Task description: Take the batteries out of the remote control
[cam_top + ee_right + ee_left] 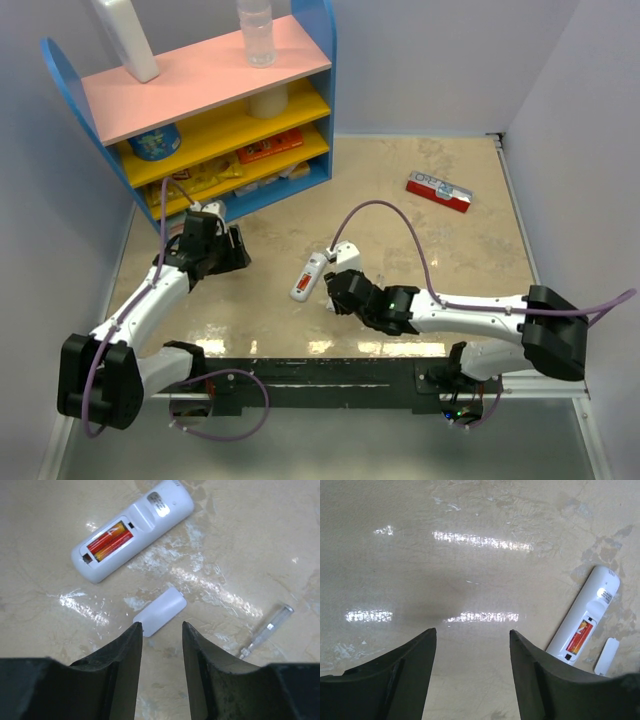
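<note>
The white remote control (132,530) lies back up on the table, its battery bay uncovered. Two red-orange batteries (110,541) sit side by side in the bay. The loose white cover (160,611) lies on the table just beyond the tips of my right gripper (161,625), which is open with nothing between its fingers. In the top view the remote control (308,276) is just left of my right gripper (335,290). My left gripper (472,632) is open over bare table, with the remote control (585,615), one battery's red-orange side (580,636) and the cover (606,656) to its right.
A blue shelf unit (200,110) with bottles and packets stands at the back left, close behind my left gripper (235,250). A red-and-white flat box (438,190) lies at the back right. A thin clear tube (265,630) lies on the table right of my right gripper.
</note>
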### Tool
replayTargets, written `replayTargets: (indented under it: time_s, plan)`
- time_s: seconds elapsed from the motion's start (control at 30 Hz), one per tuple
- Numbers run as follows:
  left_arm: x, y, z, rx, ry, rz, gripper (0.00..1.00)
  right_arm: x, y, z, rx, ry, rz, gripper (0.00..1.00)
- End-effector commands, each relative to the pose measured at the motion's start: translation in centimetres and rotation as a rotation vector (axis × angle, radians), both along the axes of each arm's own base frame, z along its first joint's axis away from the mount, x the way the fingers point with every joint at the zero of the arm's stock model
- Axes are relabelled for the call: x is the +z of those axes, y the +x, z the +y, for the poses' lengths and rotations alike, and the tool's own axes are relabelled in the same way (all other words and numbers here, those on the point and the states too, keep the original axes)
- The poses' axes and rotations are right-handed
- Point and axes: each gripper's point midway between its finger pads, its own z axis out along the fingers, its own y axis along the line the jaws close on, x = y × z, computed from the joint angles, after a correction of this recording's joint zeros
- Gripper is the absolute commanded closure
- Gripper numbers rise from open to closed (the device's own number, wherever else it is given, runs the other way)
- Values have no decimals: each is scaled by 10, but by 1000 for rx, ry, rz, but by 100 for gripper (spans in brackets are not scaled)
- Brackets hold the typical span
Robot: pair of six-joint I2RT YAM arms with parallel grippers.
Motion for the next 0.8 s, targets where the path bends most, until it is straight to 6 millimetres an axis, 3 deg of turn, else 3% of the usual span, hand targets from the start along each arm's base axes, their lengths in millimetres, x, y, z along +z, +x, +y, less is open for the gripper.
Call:
replayTargets:
  time_s: [0.0, 0.1, 0.37, 0.6, 0.77]
  plan:
    - [22, 6, -17, -80, -29, -80, 35, 17, 22, -31, -250, 18, -11, 58]
    - [31, 1, -29, -147, -49, -123, 35, 2, 44, -68, -400, -35, 63, 59]
    - [59, -6, -46, -236, -100, -244, 34, -5, 78, -117, -527, -9, 122, 57]
    - [65, -10, -53, -280, -114, -272, 34, -19, 84, -109, -498, 7, 163, 57]
    - [67, -10, -54, -287, -115, -283, 34, -34, 85, -116, -523, -27, 176, 57]
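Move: The screwdriver's handle lies about 10 cm to the right of the right hand, 5 cm ahead and some 5 cm below. The loose battery cover is almost under that hand, about 1 cm ahead and 1 cm left; the opened remote control lies 7 cm ahead and 8 cm left of it. From the left hand the remote is about 15 cm right, 2 cm back and 8 cm below, and the handle about 35 cm right and 3 cm back. Towards the screwdriver's handle the right hand swings about 12 cm right and 8 cm forward, away from the battery cover, turning some 30 degrees clockwise and tipping steeper as it sinks the last bit; its part-open fingers come close over the handle's end without closing. The left hand, open and empty, rises and shifts right, its fingers tilting up. ##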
